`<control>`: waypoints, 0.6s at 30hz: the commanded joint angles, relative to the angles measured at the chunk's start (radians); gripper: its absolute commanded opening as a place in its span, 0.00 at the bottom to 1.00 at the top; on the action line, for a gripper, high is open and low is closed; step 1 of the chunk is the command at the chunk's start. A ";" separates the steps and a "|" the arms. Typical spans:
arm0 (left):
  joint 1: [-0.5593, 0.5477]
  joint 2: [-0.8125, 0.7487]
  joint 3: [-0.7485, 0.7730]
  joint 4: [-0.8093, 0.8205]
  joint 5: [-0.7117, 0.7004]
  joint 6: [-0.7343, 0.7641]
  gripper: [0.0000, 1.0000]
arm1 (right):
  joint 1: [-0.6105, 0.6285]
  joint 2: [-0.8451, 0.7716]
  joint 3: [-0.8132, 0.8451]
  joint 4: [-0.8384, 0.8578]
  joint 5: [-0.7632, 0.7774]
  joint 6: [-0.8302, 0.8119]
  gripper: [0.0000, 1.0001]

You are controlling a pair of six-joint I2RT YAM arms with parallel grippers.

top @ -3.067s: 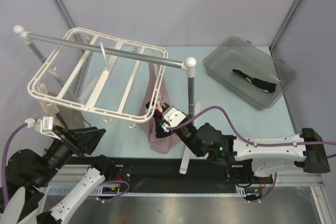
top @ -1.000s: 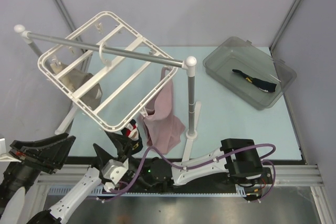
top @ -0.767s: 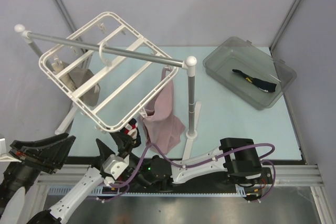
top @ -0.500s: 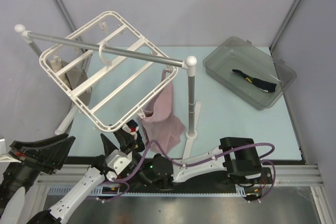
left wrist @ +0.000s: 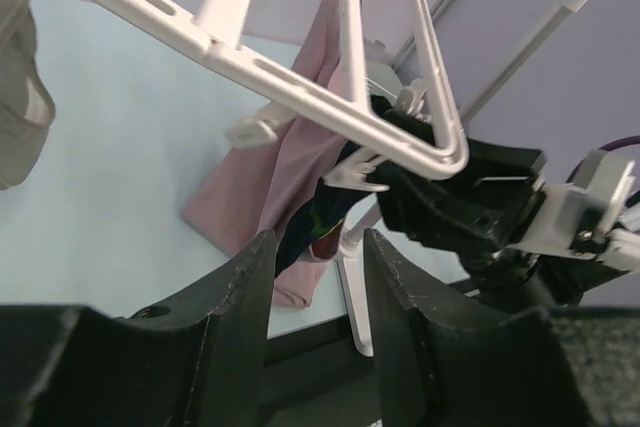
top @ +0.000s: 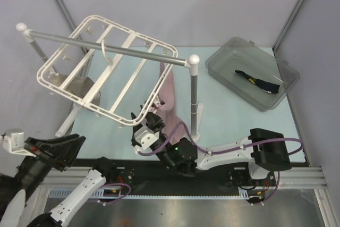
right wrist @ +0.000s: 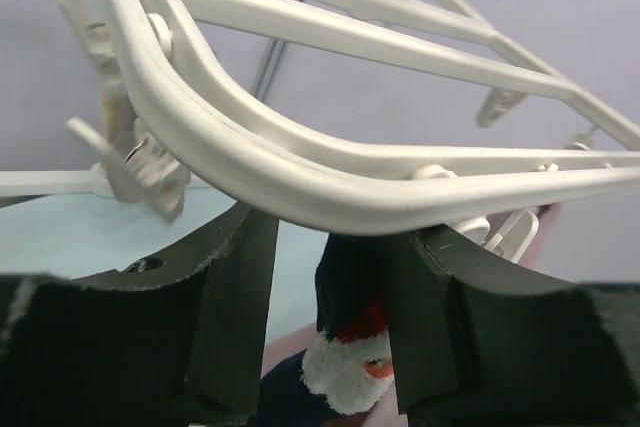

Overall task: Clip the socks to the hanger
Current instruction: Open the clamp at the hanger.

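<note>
The white hanger [top: 101,110] hangs tilted from the rail. One dark sock with a red-and-white patch [right wrist: 365,367] dangles under the hanger's near corner [right wrist: 330,192], beside a small clip [right wrist: 455,230]. My right gripper [top: 149,125] is raised under that corner, jaws apart around the sock [left wrist: 318,215], with a gap on the left side. The other sock [top: 258,82] lies in the grey bin. My left gripper [left wrist: 318,247] stays raised at the near left [top: 66,144], open and empty, facing the hanger corner [left wrist: 440,152].
A pink cloth [top: 170,91] hangs from the hanger just behind the sock. A beige cloth [top: 79,86] hangs at its left side. The silver rail stand [top: 194,94] has its post behind the right arm. The clear grey bin [top: 234,51] sits at the back right.
The hanger has swung round, its near corner shifting right. My right gripper has risen and moved right, up under that corner, and its jaws have narrowed. The left arm has shifted only a little.
</note>
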 commanded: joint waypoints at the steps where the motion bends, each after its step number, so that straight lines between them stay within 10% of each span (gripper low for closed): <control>1: -0.004 0.004 -0.072 0.040 0.055 -0.003 0.45 | -0.021 -0.095 -0.028 -0.025 0.008 0.011 0.48; 18: -0.004 0.070 -0.322 0.410 0.232 0.132 0.78 | -0.174 -0.338 -0.105 -0.418 -0.177 0.284 0.50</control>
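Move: The left hand's nearer clamp, under the hanger's near edge, lies about 10 cm ahead and 4 cm to the right, roughly level. The corner clamp is some 4 cm farther right; the Santa sock, at the right fingers, is about 14 cm right and 10 cm ahead of the left hand, slightly lower. From the right hand, the nearer clamp is about 10 cm left, neither ahead nor back, and level. Opening wide, the left hand reaches right and forward some 9 cm towards the nearer clamp; right carries sock right-forward. ##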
